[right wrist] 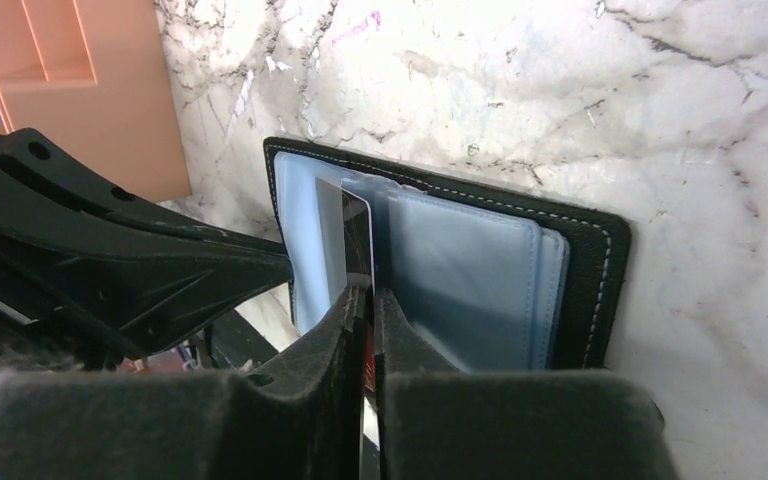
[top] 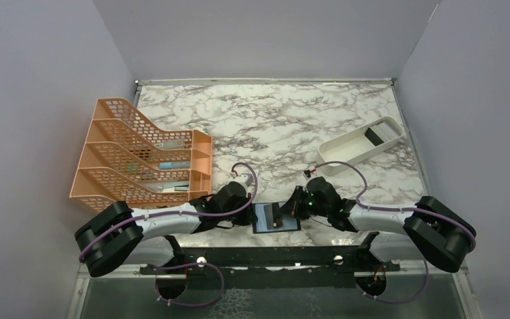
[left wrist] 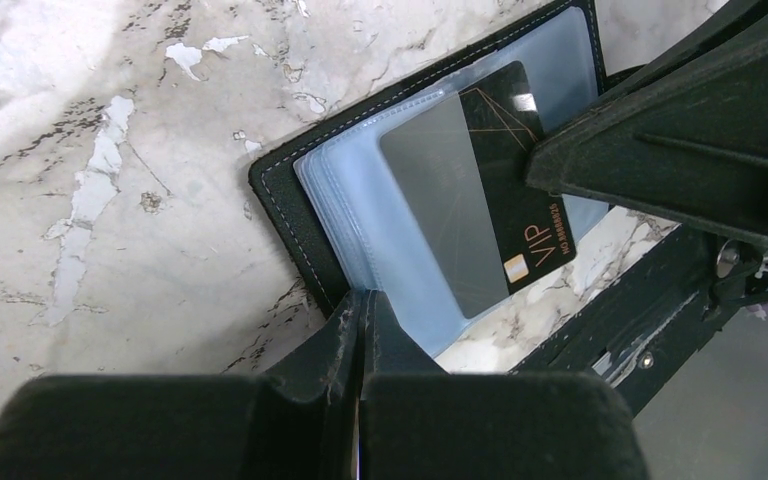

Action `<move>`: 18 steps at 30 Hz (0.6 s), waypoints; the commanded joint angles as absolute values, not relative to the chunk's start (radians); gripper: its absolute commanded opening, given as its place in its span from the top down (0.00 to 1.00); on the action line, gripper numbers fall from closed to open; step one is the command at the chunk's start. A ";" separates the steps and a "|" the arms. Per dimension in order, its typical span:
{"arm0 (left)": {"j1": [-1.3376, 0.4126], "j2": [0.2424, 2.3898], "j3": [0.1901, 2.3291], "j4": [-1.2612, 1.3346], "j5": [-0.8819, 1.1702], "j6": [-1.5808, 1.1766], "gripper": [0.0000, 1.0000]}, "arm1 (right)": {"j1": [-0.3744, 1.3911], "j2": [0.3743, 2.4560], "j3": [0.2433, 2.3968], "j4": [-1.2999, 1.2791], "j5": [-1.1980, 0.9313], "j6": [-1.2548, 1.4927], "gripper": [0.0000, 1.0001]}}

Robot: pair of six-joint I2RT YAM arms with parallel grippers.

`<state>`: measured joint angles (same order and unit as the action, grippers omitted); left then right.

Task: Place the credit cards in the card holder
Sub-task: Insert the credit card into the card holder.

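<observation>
The card holder (top: 291,224) lies open on the marble by the near edge, its blue-grey sleeves (left wrist: 360,190) facing up inside the black cover (right wrist: 590,270). A black credit card (left wrist: 505,170) marked VIP sits partly inside one clear sleeve. My right gripper (right wrist: 363,292) is shut on that card (right wrist: 357,235), which shows edge-on in the right wrist view. My left gripper (left wrist: 365,300) is shut, with its tips pinching the holder's near sleeve edge. In the top view the left gripper (top: 255,214) and right gripper (top: 292,209) flank the holder.
An orange mesh file rack (top: 139,156) stands at the left. A long white tray (top: 362,145) with a dark flat piece in it sits at the back right. The black frame rail (top: 272,256) runs just in front of the holder.
</observation>
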<state>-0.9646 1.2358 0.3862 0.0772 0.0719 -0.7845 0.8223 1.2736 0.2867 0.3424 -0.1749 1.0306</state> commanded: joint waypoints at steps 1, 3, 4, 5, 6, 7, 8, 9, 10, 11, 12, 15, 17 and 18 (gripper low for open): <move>-0.979 1.243 0.367 0.146 0.117 -0.814 1.00 | 0.860 1.281 0.279 0.333 -0.114 1.070 0.84; -0.979 1.247 0.369 0.147 0.120 -0.811 1.00 | 0.861 1.279 0.321 0.239 -0.114 1.034 0.74; -0.979 1.249 0.370 0.146 0.120 -0.810 1.00 | 0.861 1.271 0.348 0.172 -0.107 1.007 0.68; -0.979 1.247 0.370 0.148 0.120 -0.810 1.00 | 0.861 1.264 0.377 0.096 -0.090 0.989 0.63; -0.980 1.245 0.371 0.148 0.119 -0.812 1.00 | 0.861 1.253 0.406 0.035 -0.079 0.974 0.59; -0.980 1.242 0.370 0.150 0.118 -0.815 1.00 | 0.861 1.245 0.423 0.002 -0.090 0.955 0.55; -0.980 1.237 0.368 0.151 0.118 -0.818 1.00 | 0.861 1.239 0.439 -0.028 -0.099 0.946 0.53; -0.981 1.232 0.363 0.157 0.117 -0.821 1.00 | 0.861 1.232 0.448 -0.042 -0.115 0.930 0.52; -0.982 1.227 0.358 0.164 0.116 -0.824 1.00 | 0.861 1.225 0.445 -0.037 -0.135 0.931 0.51; -0.982 1.223 0.354 0.165 0.113 -0.827 1.00 | 0.861 1.217 0.438 -0.028 -0.143 0.937 0.51; -0.982 1.221 0.352 0.167 0.111 -0.827 1.00 | 0.862 1.213 0.428 -0.009 -0.154 0.945 0.51; -0.983 1.226 0.342 0.179 0.108 -0.824 1.00 | 0.862 1.222 0.411 0.028 -0.172 0.957 0.51; -0.982 1.233 0.339 0.193 0.116 -0.821 1.00 | 0.862 1.239 0.413 0.051 -0.186 0.961 0.51; -0.982 1.238 0.339 0.196 0.120 -0.821 1.00 | 0.864 1.248 0.415 0.064 -0.192 0.964 0.52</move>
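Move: My right fingers still pinch the card by its raised right long edge, its left half already under the film of a card holder pocket. The card's middle is about 3 cm to their left and 1 cm back; the open card holder's middle is some 2 cm left and 1 cm back, just below. The white tray stands about 21 cm ahead and 25 cm to the right. From my closed left fingertips, resting on the card holder's left edge, its middle lies about 7 cm right and 1 cm ahead. I let go of the card with my right hand: the fingers spread to about half open while the hand dips slightly back and down, then lifts nearly 2 cm and eases back again, tipping some 5 degrees further down. My left hand keeps its shut tips on the card holder's left edge and creeps about half a centimetre back and as much to the right. ##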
